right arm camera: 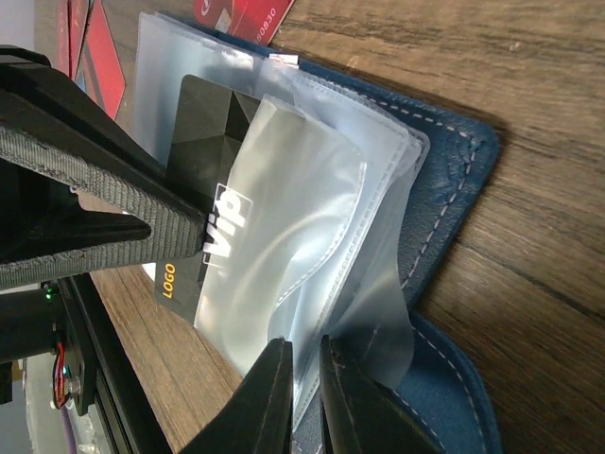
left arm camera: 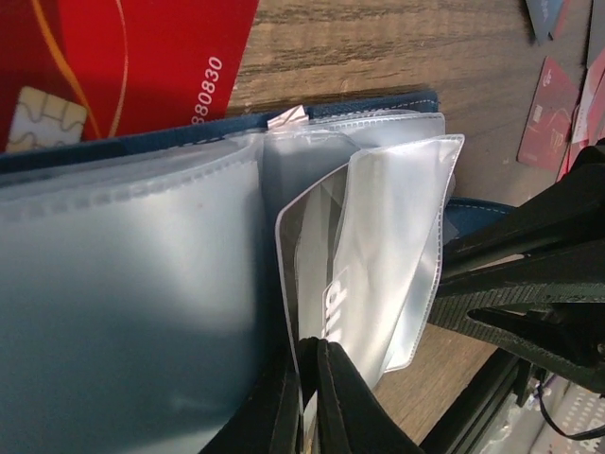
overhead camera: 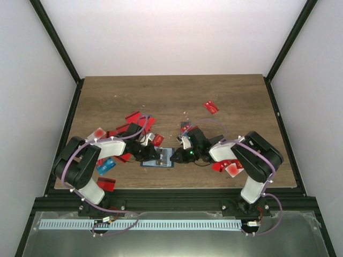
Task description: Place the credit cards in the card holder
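The navy card holder (overhead camera: 165,160) lies open on the table between both arms, its clear sleeves (right arm camera: 312,218) fanned up from the blue cover (right arm camera: 454,180). My left gripper (left arm camera: 317,352) is shut on a black credit card (right arm camera: 203,132) marked VIP, which sits partly inside one sleeve (left arm camera: 397,246). My right gripper (right arm camera: 304,357) is shut on the edge of a clear sleeve, opposite the left gripper (right arm camera: 175,232). In the left wrist view the right gripper (left arm camera: 444,284) shows at the right. Several red credit cards (overhead camera: 138,120) lie scattered behind the left arm.
One red card (left arm camera: 123,57) lies just beyond the holder's blue edge (left arm camera: 378,102). A lone red card (overhead camera: 211,107) sits further back on the right. More red cards (overhead camera: 226,166) lie under the right arm. A teal card (overhead camera: 105,165) and a red one (overhead camera: 107,183) lie near the left base.
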Motion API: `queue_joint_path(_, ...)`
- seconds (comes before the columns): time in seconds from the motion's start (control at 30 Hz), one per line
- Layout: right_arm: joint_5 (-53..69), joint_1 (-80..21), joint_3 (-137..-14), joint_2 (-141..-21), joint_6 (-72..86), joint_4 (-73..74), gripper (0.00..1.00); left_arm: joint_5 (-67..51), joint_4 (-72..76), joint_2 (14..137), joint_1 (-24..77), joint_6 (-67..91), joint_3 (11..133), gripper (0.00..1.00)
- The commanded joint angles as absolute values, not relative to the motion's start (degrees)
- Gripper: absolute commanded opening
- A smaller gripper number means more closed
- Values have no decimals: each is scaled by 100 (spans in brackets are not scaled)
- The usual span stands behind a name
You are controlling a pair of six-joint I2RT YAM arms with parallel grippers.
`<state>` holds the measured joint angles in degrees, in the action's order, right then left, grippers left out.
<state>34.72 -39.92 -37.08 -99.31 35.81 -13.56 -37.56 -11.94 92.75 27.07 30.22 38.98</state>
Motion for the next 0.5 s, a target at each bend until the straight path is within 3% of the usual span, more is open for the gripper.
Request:
queue_joint_path(0.0,3055,-4026,-3806,-10149,3469,-740,12,-3217,-1344,9502,2926,3033,3814,9)
queue_joint_path(0.23,2914,-4025,-3915,-9742,3349,-337,12,-2349,-2035,9217,3281,2916,4199,39)
queue_joint_path(0.47,2811,-4025,-3917,-9403,3318,-125,12,-1750,-2636,8951,3381,2904,4437,53)
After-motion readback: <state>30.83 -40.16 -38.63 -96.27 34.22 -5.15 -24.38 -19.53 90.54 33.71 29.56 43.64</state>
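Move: The VIP card stands in its clear sleeve, near edge pinched in the left gripper; its middle lies about 1 cm ahead, 1 cm right and about level. The card holder's middle is level with that hand fore and aft, roughly 1 cm to its left and 1 cm below; a loose red card lies some 8 cm ahead, 1 cm left and 2 cm below. From the right gripper, the VIP card is about 4 cm left and 1 cm ahead. Open the left gripper from nearly shut to about half, letting go of the card, while easing it about 1 cm right and then most of the way back left, rising slightly at the end. Tip its fingers some 10 degrees more steeply down so they end astride the card. Draw the right gripper about 1 cm right, opening unchanged, off the sleeve edge between its fingers. ##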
